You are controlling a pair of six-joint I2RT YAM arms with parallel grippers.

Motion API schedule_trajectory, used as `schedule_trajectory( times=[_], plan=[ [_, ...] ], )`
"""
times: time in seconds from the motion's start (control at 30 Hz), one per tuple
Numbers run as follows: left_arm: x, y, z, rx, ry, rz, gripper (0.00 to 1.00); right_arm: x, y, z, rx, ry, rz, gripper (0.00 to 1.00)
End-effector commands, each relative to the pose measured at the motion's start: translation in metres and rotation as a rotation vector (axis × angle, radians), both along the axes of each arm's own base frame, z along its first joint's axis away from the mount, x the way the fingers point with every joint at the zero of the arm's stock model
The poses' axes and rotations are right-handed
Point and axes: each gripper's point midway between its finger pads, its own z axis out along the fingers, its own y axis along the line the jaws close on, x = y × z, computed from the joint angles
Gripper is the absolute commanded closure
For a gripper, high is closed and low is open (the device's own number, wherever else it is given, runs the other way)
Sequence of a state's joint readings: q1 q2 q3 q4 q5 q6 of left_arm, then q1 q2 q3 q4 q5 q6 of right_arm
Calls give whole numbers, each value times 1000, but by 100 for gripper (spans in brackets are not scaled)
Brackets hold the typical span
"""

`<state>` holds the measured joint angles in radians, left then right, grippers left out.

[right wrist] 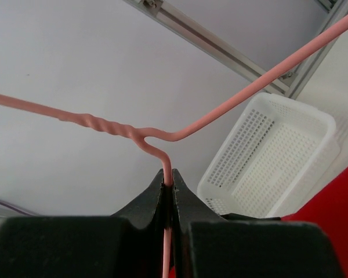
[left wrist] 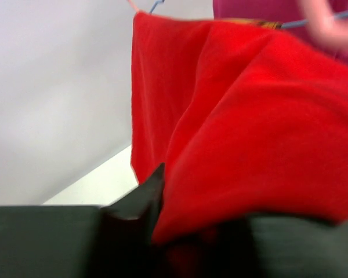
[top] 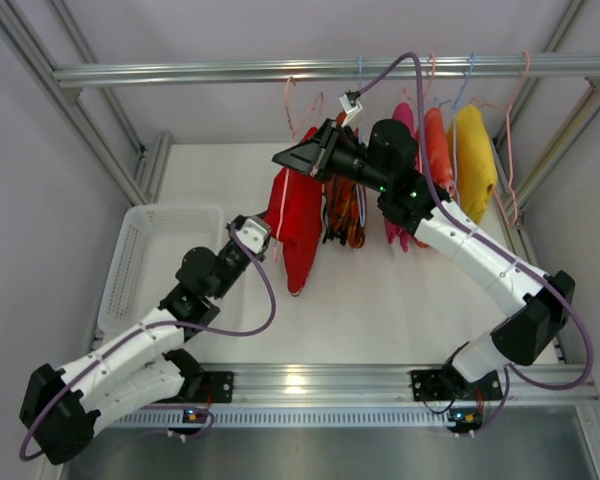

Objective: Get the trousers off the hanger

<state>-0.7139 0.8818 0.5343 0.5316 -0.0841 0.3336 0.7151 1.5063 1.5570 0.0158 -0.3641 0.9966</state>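
Observation:
The bright red trousers hang from a pink wire hanger under the rail. The orange patterned trousers hang just to their right. My right gripper is shut on the hanger's wire just below its twisted neck, above the red trousers. In the top view that gripper sits at the top of the red pair. My left gripper is at the red pair's left side, about halfway down. In the left wrist view the red cloth runs between the left gripper's jaws and hides the right finger.
A white perforated basket stands on the table at the left, also seen from the right wrist. Pink, orange-red and yellow garments hang further right on the aluminium rail. Frame posts line both sides.

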Motion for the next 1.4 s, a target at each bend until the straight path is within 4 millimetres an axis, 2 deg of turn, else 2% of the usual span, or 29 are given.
schedule_trajectory(
  times=[0.0, 0.03, 0.07, 0.1, 0.23, 0.27, 0.3, 0.37, 0.4, 0.47, 0.5, 0.57, 0.6, 0.63, 0.7, 0.73, 0.8, 0.83, 0.93, 1.0, 1.17, 1.23, 1.37],
  plan=[
    [-18, 3, 80, -177, -126, -59, 79, -24, -22, 63, 127, -166, 18, 100],
    [-23, 5, 92, -197, -126, -72, 93, -22, -25, 61, 118, -173, 10, 100],
    [-25, 5, 98, -211, -130, -75, 99, -20, -26, 58, 112, -175, 4, 100],
    [-26, 6, 102, -217, -126, -81, 100, -19, -27, 56, 107, -176, 2, 100],
    [-37, 11, 130, -276, -101, -104, 100, -16, -29, 42, 75, -185, -2, 100],
    [-38, 11, 137, -288, -98, -108, 100, -15, -28, 34, 59, -182, 0, 100],
    [-43, 14, 159, -317, -121, -114, 100, -15, -27, 29, 50, -178, 5, 100],
    [-42, 15, 172, -332, -113, -109, 100, -14, -26, 16, 27, -172, 8, 100],
    [-44, 18, 192, -355, -140, -107, 100, -15, -26, 13, 21, -171, 10, 100],
    [-46, 21, 209, -369, -157, -103, 100, -15, -25, 1, -2, -169, 12, 100],
    [-49, 24, 227, -389, -180, -108, 100, -15, -25, -3, -7, -167, 14, 100],
    [-51, 25, 238, -403, -174, -112, 100, -15, -27, -12, -25, -172, 11, 100],
    [-51, 24, 243, -407, -172, -118, 100, -16, -27, -14, -31, -174, 13, 100],
    [-57, 28, 259, -429, -193, -124, 100, -17, -28, -15, -33, -177, 11, 100],
    [-58, 29, 267, -435, -194, -128, 100, -16, -29, -20, -50, -194, 6, 100],
    [-63, 33, 283, -457, -216, -130, 100, -17, -30, -21, -53, -199, 2, 100],
    [-63, 37, 295, -474, -217, -116, 100, -16, -31, -26, -65, -202, 1, 100],
    [-70, 43, 312, -497, -243, -120, 100, -16, -31, -30, -70, -196, 0, 100],
    [-75, 50, 333, -506, -272, -113, 100, -17, -32, -34, -78, -197, 3, 100],
    [-81, 61, 356, -533, -306, -93, 100, -17, -32, -38, -84, -192, 2, 100],
    [-94, 87, 386, -535, -387, -16, 100, -19, -34, -41, -85, -193, 0, 100],
    [-102, 101, 404, -547, -438, 19, 100, -20, -35, -40, -82, -198, 0, 100],
    [-114, 130, 426, -538, -529, 120, 100, -22, -35, -36, -72, -204, 8, 100]
  ],
)
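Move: The red trousers hang over the pink hanger with their edge already between the left hand's half-closed fingers; their middle is about 4 cm ahead, 5 cm to the right and roughly level. The hanger's middle lies some 4 cm ahead, 3 cm right and 7 cm above. The patterned trousers hang about 8 cm ahead, 15 cm right, and the white basket stands level ahead-and-back, 25 cm left and 28 cm below. From the right hand the red trousers are about 4 cm ahead, 3 cm right and 16 cm below. The left hand shuts its fingers on the near left edge of the red trousers and lifts at once, almost straight up for some 34 cm, swinging about 6 cm back and 6 cm left late in the climb, away from the hanger, while the wrist rolls left side down some 20 degrees and the fingertips tip up. Meanwhile the right hand keeps its pinch on the pink hanger just beside the neck and draws it the other way, first a little to the right, then about 6 cm down. ##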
